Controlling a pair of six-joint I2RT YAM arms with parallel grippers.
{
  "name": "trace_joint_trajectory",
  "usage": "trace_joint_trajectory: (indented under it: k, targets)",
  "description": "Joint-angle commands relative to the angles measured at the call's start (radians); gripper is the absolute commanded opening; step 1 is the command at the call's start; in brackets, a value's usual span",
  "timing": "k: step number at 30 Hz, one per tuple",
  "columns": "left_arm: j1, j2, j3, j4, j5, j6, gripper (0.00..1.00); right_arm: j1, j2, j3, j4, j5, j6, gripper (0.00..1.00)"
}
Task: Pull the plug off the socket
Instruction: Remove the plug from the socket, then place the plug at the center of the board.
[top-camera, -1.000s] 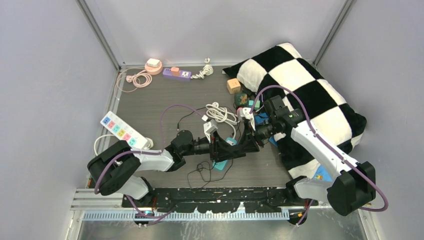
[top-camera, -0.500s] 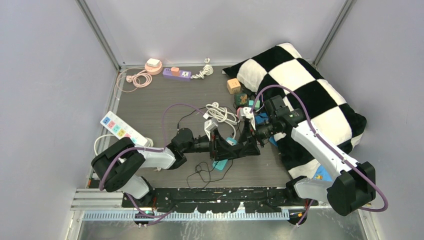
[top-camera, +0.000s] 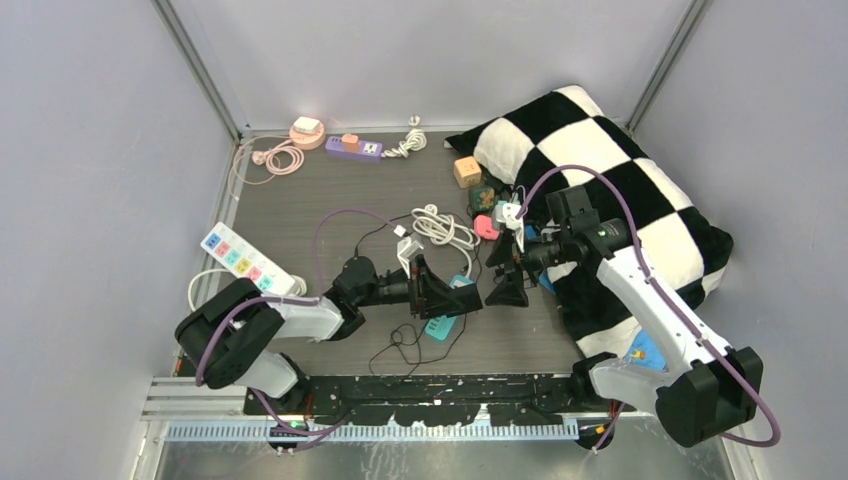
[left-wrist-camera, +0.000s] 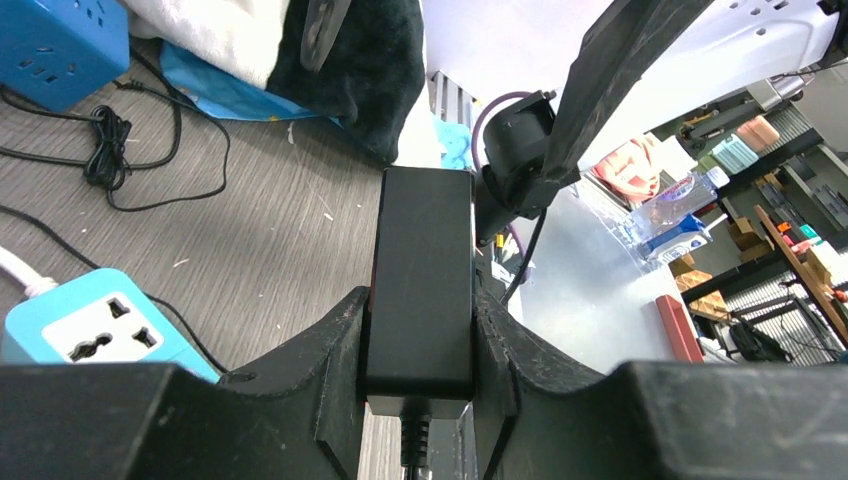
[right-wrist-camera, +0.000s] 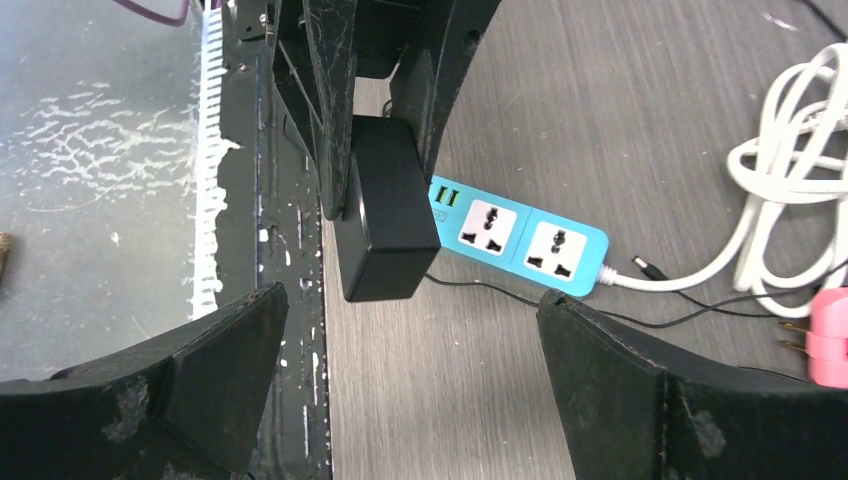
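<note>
My left gripper (top-camera: 443, 295) is shut on a black power adapter (left-wrist-camera: 420, 270), its two fingers clamped on the adapter's sides. The adapter (right-wrist-camera: 385, 215) hangs over the near end of a blue power strip (right-wrist-camera: 520, 240) that lies on the table. Its prongs are hidden, so I cannot tell whether it touches the strip. The strip's two visible sockets are empty; it also shows in the left wrist view (left-wrist-camera: 85, 325). My right gripper (top-camera: 507, 277) is open and empty, to the right of the adapter and apart from it. In its own view the right gripper (right-wrist-camera: 410, 380) has its jaws wide apart.
A coiled white cable (top-camera: 437, 226) and a pink plug (right-wrist-camera: 825, 335) lie behind the strip. A thin black cord (top-camera: 405, 345) trails toward the front edge. A checkered pillow (top-camera: 600, 190) fills the right side. A white strip (top-camera: 240, 258) lies left, a blue cube socket (left-wrist-camera: 55, 45) right.
My right gripper has pulled back to the right, away from the adapter, and now stands open. My left gripper has drawn slightly left with the adapter.
</note>
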Motion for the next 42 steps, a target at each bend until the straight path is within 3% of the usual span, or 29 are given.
trace_joint_trajectory:
  k: [1,8,16,19,25,33,37,39,42]
  targets:
    - [0.02,-0.065,-0.02,0.032,0.004,0.006,0.0,-0.024,-0.046,0.04,0.006,-0.016,-0.008,1.0]
    - [0.049,-0.167,-0.052,-0.088,-0.033,0.044,0.0,-0.055,-0.059,0.04,0.017,-0.002,0.004,1.0]
    - [0.067,-0.405,-0.067,-0.406,-0.214,0.116,0.0,-0.063,-0.042,-0.05,0.337,0.211,0.328,1.0]
    - [0.069,-0.505,-0.088,-0.492,-0.308,0.121,0.0,-0.065,-0.012,-0.068,0.39,0.258,0.381,1.0]
    - [0.08,-0.643,-0.131,-0.565,-0.391,0.11,0.04,-0.066,0.044,-0.093,0.457,0.311,0.449,1.0]
    - [0.09,-0.665,-0.179,-0.53,-0.394,0.063,0.02,-0.064,0.189,-0.084,0.521,0.412,0.56,1.0]
    - [0.09,-0.661,-0.205,-0.492,-0.394,0.046,0.0,-0.047,0.254,-0.086,0.589,0.496,0.642,0.91]
    - [0.09,-0.659,-0.212,-0.483,-0.394,0.043,0.0,-0.027,0.286,-0.081,0.616,0.558,0.68,0.76]
    - [0.09,-0.66,-0.217,-0.481,-0.394,0.042,0.0,0.007,0.334,-0.055,0.616,0.636,0.701,0.63]
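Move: The left hand already holds the black plug over the teal power strip, whose middle lies about 3 cm ahead, 2 cm right and 14 cm below; bare table to take it to is some 10 cm left, 2 cm ahead, equally low. The empty right hand heads for the pink plug, roughly 17 cm ahead, 3 cm right, 15 cm down; the blue block sits 7 cm right of it and 4 cm nearer, the white cord coil 13 cm left of it. Still gripping the black plug, the left hand carries it about 9 cm left, away from the right hand and off to the side of the teal strip, arching up some 3 cm midway before sinking, and swinging counter-clockwise. The open right hand reaches about 13 cm forward and, in the later part, 10 cm down towards the pink plug, turning some 40 degrees clockwise, its fingers starting to close. ##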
